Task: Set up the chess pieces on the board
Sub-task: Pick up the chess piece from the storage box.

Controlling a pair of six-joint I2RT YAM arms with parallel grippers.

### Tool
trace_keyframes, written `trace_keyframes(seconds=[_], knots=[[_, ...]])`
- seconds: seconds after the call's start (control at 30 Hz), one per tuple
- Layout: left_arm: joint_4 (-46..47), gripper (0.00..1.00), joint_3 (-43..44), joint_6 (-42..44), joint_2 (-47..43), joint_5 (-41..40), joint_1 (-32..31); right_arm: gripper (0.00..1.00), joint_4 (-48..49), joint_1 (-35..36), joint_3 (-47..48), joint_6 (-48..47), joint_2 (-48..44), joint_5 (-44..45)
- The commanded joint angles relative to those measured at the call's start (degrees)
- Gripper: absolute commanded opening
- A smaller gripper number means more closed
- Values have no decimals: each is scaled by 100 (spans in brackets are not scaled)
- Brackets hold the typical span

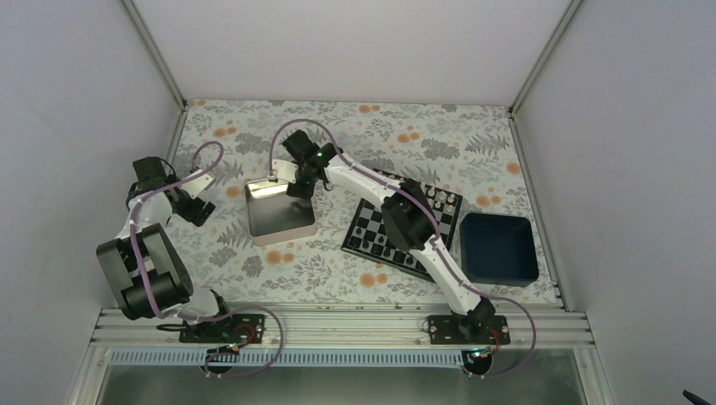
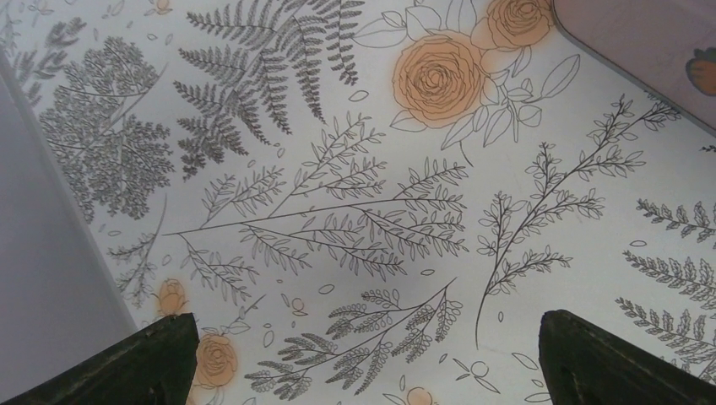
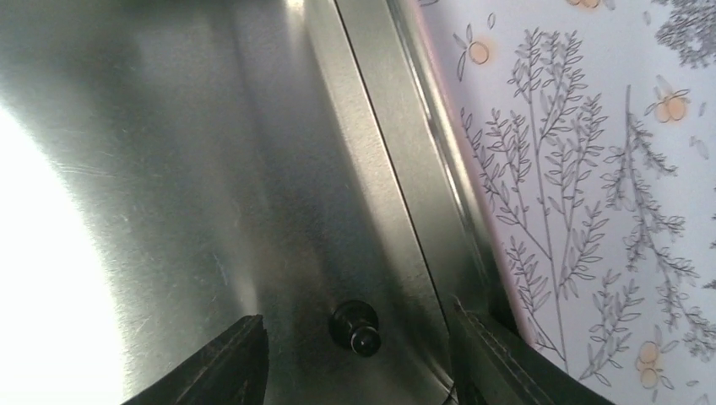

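Note:
One black chess piece (image 3: 355,327), a tiny pawn, stands on the floor of the silver tin (image 3: 211,169) close to its right wall. My right gripper (image 3: 356,319) hangs over it, open, with a finger on each side and neither touching it. From above, this gripper (image 1: 300,187) is at the tin's far right corner. The checkered board (image 1: 367,236) lies right of the tin, partly hidden by the right arm, and a few tiny pieces (image 1: 439,201) stand along its far right edge. My left gripper (image 2: 365,319) is open over bare floral cloth, left of the tin (image 1: 279,215).
A dark blue tray (image 1: 498,249) sits at the right, beside the board. White walls close in the table on the left, right and back. The tin's corner (image 2: 642,51) shows at the top right of the left wrist view.

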Motion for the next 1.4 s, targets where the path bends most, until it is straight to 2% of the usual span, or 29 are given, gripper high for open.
trace_keyframes(seconds=[0.0, 0.2, 0.33, 0.7, 1.03, 1.37], knots=[[100, 100, -95, 134, 96, 276, 93, 57, 165, 55, 175, -25, 250, 53], [83, 100, -141, 227, 144, 327, 165, 55, 173, 53, 273, -24, 374, 59], [43, 100, -118, 280, 173, 366, 221, 39, 142, 69, 302, 30, 381, 46], [-215, 100, -60, 407, 184, 527, 247, 36, -206, 91, 239, 184, 241, 526], [-269, 100, -155, 493, 98, 582, 308, 14, -410, 163, 247, 267, 164, 666], [-373, 100, -93, 550, 68, 653, 353, 5, -671, 242, 171, 366, -38, 773]])
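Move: The last dark chess piece in the storage box stands right below the open right fingers, some 3 cm down and about level both ways. The box's far wall is some 4 cm ahead of the right hand, and the box's middle is about 6 cm back and 3 cm to its left. The chessboard's middle lies roughly 27 cm right and 9 cm back. From the left hand, the piece is about 23 cm right, 5 cm ahead and 6 cm below. The chess piece on the box floor is straddled by the half-open right fingers, which sink about 2 cm around it and then close in two stages until nearly shut, pinching it. While closing, the right hand drifts about 1 cm right and then 1 cm back, its fingers tipping slightly steeper. Empty and open, the left hand sinks and draws back some 2 cm. ##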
